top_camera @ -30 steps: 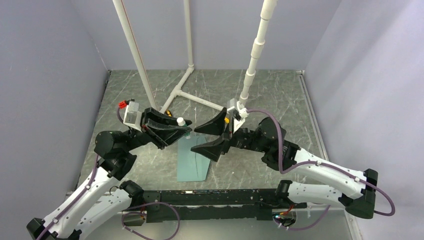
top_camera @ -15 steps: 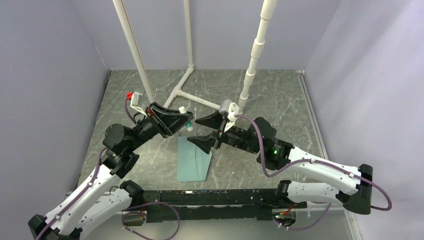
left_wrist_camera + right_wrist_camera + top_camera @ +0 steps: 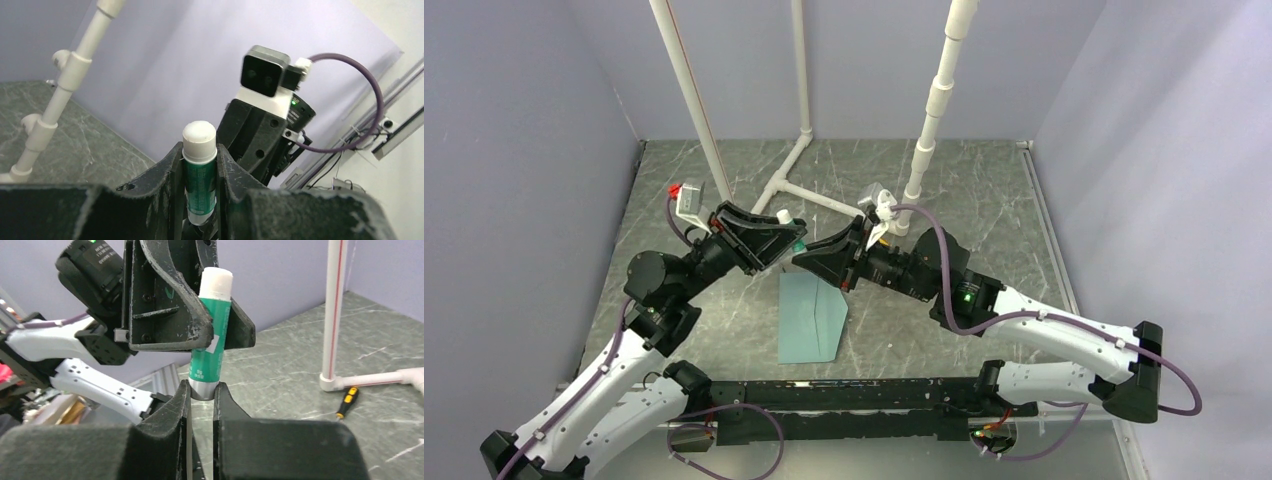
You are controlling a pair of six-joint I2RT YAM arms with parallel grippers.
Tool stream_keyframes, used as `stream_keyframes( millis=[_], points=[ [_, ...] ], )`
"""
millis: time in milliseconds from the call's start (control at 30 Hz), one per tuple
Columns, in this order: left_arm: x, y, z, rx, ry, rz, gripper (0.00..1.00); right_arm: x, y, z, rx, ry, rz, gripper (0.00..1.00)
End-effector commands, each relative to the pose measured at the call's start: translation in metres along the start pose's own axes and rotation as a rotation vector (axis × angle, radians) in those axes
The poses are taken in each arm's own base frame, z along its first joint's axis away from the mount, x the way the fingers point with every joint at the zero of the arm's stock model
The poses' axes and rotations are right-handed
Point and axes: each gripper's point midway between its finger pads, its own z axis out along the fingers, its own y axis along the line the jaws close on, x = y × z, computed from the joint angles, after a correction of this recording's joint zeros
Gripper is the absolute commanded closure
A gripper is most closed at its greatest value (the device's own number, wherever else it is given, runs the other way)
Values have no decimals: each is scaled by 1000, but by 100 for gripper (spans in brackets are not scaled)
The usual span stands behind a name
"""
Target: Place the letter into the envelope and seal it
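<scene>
The pale teal envelope [image 3: 807,325] lies flat on the table in front of both arms, its triangular flap pointing right. The letter is out of view. Above the envelope my left gripper [image 3: 774,238] is shut on a green glue stick [image 3: 200,175] with a white cap, gripped round its body. My right gripper [image 3: 202,391] is shut on the grey end of the same glue stick [image 3: 211,342], opposite the cap. In the top view the two grippers meet tip to tip, with my right gripper [image 3: 812,257] to the right of the stick.
A white pipe frame [image 3: 812,192] lies on the table behind the grippers, with upright pipes [image 3: 334,315] rising from it. A small black and yellow screwdriver [image 3: 347,401] lies beside a pipe foot. Grey walls close in the left, right and back.
My right gripper has moved to the glue stick and shut on its grey end. My left gripper has moved and turned the stick a little.
</scene>
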Motion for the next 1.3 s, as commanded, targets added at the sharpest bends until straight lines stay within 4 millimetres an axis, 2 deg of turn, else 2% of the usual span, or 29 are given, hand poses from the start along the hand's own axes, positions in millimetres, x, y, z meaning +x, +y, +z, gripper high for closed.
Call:
stream_keyframes(
  millis=[0, 167, 367, 467, 633, 733, 767, 800, 833, 867, 933, 1033, 1133, 1267],
  points=[
    [2, -39, -9, 183, 43, 111, 98, -49, 31, -8, -106, -119, 133, 97],
    [16, -62, -23, 330, 112, 252, 98, -72, 71, -28, -312, -189, 261, 100],
    [29, -96, -42, 547, 201, 371, 97, -83, 110, -58, -580, -267, 359, 100],
    [30, -110, -50, 622, 215, 403, 97, -82, 117, -66, -634, -280, 342, 100],
    [28, -116, -53, 651, 200, 418, 98, -76, 124, -73, -694, -280, 285, 99],
    [23, -116, -49, 623, 186, 409, 98, -71, 119, -69, -657, -255, 281, 93],
    [20, -115, -47, 603, 177, 403, 97, -67, 114, -65, -620, -243, 277, 84],
    [15, -115, -45, 581, 155, 401, 97, -65, 108, -61, -569, -239, 266, 70],
    [11, -115, -43, 556, 137, 395, 97, -60, 101, -59, -520, -229, 242, 62],
    [6, -113, -41, 523, 118, 381, 98, -55, 91, -56, -459, -226, 188, 50],
    [-2, -108, -37, 461, 80, 347, 98, -49, 73, -54, -351, -218, 101, 36],
    [-14, -99, -31, 369, 18, 274, 98, -47, 50, -53, -226, -207, -23, 31],
    [-25, -86, -26, 267, -39, 161, 97, -44, 41, -49, -178, -169, -134, 30],
    [-26, -70, -18, 176, -29, 51, 98, -45, 28, -39, -85, -129, -234, 27]
  ],
)
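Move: The glue stick stands roughly upright and is already held by both hands. The left fingers grip around its middle, and the right fingers are shut on its white base, so its middle lies about 3 cm above, 2 cm ahead and 1 cm left of the right hand. The envelope lies nearly straight under the left hand, roughly 40 cm down. The screwdriver is on the table some 19 cm ahead of the left hand and 13 cm to its left. Still pinching the glue stick's base, the right hand turns counter-clockwise some 30 degrees while the left, gripping the tube, turns clockwise about 20 and tips its fingers up, both drawing back about 10 cm and rising slightly. Then the right opens wide, lets go and eases right, forward and up; the left keeps its grip, heading forward 3–4 cm and up, tilting partly back. ##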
